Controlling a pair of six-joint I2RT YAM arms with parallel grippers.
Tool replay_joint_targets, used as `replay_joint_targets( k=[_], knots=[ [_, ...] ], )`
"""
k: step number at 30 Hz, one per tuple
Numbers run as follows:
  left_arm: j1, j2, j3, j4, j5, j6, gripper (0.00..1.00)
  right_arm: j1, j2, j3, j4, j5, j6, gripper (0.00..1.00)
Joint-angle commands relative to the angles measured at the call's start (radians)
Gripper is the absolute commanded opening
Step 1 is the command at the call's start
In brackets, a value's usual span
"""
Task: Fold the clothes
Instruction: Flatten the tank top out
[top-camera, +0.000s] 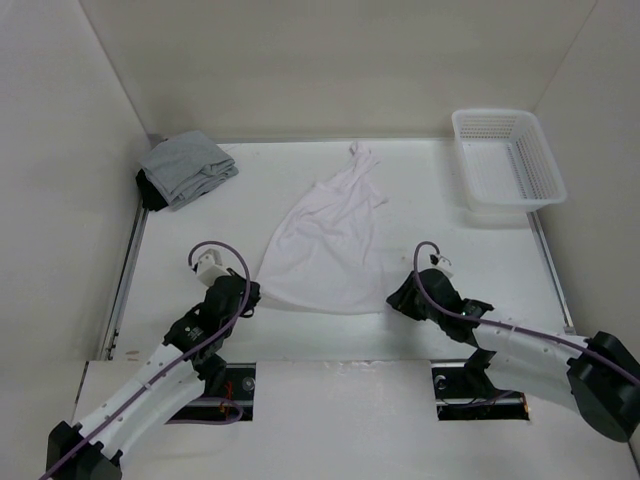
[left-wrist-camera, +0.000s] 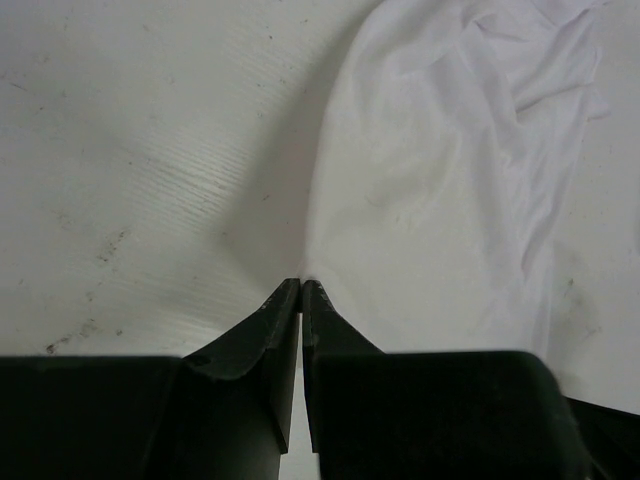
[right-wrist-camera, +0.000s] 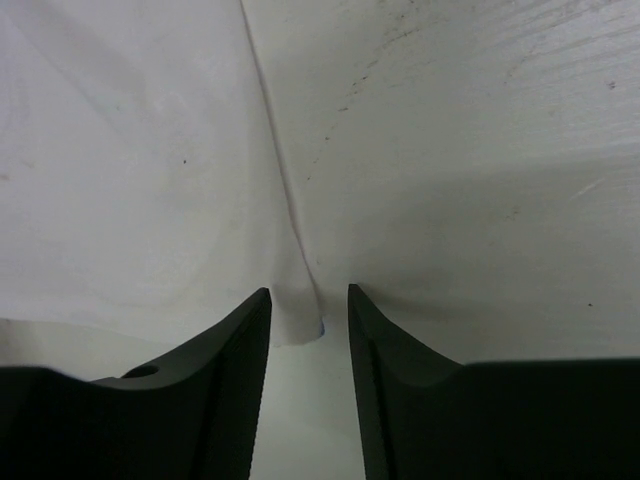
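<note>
The clothes, a plain white garment, lie spread on the table and narrow to a bunched tip at the far end. My left gripper is at the near left corner. In the left wrist view its jaws are pressed together right where the edge of the clothes runs into the tips. My right gripper is at the near right corner. In the right wrist view it stands open, and the corner of the clothes lies loose between the fingers.
A grey cloth bundle with a dark edge lies at the far left corner. A white lattice basket stands at the far right. White walls close in the table on three sides.
</note>
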Motion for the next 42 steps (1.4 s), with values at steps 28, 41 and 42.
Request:
replay_joint_targets(
  k=[28,41,42],
  knots=[
    [-0.012,0.09,0.196,0.247,0.01,0.145,0.03,0.032,-0.309,0.174,-0.122,0.129,-0.139,0.0],
    [-0.142,0.136,0.862,0.439,-0.065,0.387,0.02,0.262,-0.301,1.152,-0.42,0.515,-0.667,0.0],
    [-0.155,0.15,0.897,0.444,-0.066,0.402,0.02,0.283,-0.273,1.209,-0.416,0.531,-0.693,0.0]
  ],
)
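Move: The tank top's near right corner sits between the open right fingers, about 1 cm back, 1 cm left and 1 cm below. The shirt's middle lies some 14 cm ahead and 13 cm left of that hand, and the white basket 32 cm ahead, 26 cm right. The left hand already holds the near left corner off the table; from it the right corner is about 27 cm right, 4 cm back and 7 cm lower. Right fingers pinch the corner, then both hands rise fast some 45 cm, tilting upward about 55 degrees. ##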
